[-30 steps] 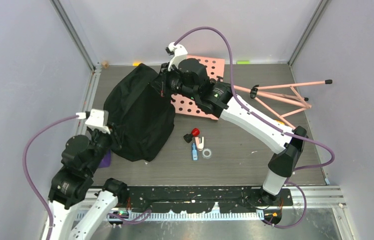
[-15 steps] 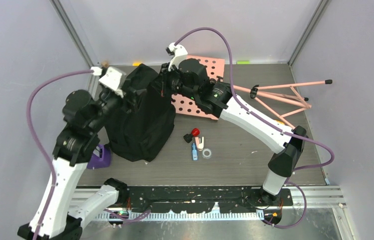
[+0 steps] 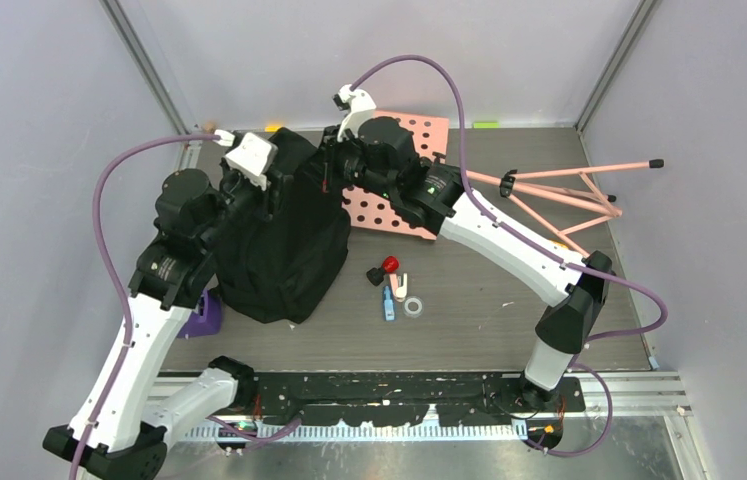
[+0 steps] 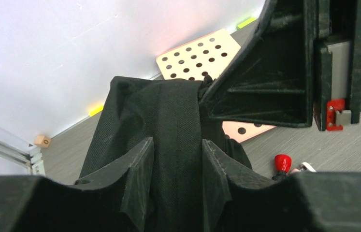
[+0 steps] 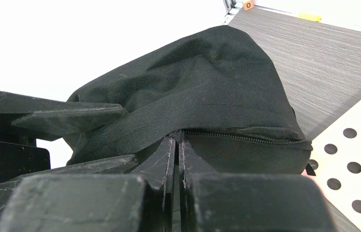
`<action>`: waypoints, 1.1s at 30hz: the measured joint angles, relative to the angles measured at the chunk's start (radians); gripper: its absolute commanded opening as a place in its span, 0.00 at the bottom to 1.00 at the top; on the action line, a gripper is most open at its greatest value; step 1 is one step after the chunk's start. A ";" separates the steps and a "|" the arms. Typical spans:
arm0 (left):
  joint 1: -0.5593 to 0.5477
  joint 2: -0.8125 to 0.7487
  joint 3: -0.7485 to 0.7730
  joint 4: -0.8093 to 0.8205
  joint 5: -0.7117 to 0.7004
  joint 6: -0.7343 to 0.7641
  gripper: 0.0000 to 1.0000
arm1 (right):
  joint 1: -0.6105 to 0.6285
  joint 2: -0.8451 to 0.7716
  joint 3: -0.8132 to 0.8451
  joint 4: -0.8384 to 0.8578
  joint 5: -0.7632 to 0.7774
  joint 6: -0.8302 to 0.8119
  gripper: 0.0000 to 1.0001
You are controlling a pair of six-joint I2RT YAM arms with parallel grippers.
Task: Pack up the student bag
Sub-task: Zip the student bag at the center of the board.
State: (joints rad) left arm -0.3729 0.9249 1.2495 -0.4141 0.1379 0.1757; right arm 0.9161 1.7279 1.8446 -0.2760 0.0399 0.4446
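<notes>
The student bag (image 3: 279, 235) is a large black fabric backpack standing left of the table's centre. My right gripper (image 3: 332, 160) is at its top far edge, shut on the fabric beside the zipper (image 5: 246, 137); in the right wrist view the right gripper (image 5: 177, 143) has its fingers almost together on that edge. My left gripper (image 3: 279, 190) is over the bag's top from the left. In the left wrist view the left gripper (image 4: 177, 159) is open, its fingers (image 4: 137, 179) straddling a raised fold of the bag (image 4: 168, 111).
A pink pegboard (image 3: 404, 175) lies behind the bag, and a pink folding stand (image 3: 569, 195) lies to the right. Right of the bag are a red-capped piece (image 3: 389, 264), a blue piece (image 3: 387, 306) and a tape ring (image 3: 413, 306). A purple object (image 3: 201, 315) sits at the bag's near left.
My left arm has swung from the bag's near-left side up to its top, uncovering the purple object, and its jaws have opened. The right arm and bag have stayed put.
</notes>
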 measured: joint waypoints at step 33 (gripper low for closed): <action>-0.007 -0.061 -0.021 -0.048 -0.073 -0.004 0.00 | -0.125 -0.006 -0.066 -0.027 -0.095 0.035 0.00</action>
State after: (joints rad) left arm -0.3798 0.8639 1.2285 -0.4622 0.0647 0.1715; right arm 0.7910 1.7214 1.7786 -0.3027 -0.0555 0.4801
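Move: Between the open left fingers runs the bag's zip edge, its cloth about 1 cm to the left and 1 cm below the finger point; the zip pull, already in the right fingers, is about 3 cm ahead of the left hand and 3 cm to its right. The open far end of the zip lies some 8 cm ahead of the right hand, 8 cm right and 6 cm lower; the perforated board is about 9 cm ahead, 15 cm right and 35 cm below. Closing almost shut, the left fingers pinch the bag's cloth at the zip edge and ease about 2 cm back and left. Once they have it, the right hand, keeping its grip on the zip pull, draws it about 6 cm forward, right and down along the zip, away from the left hand and towards the open far end, then slows. ##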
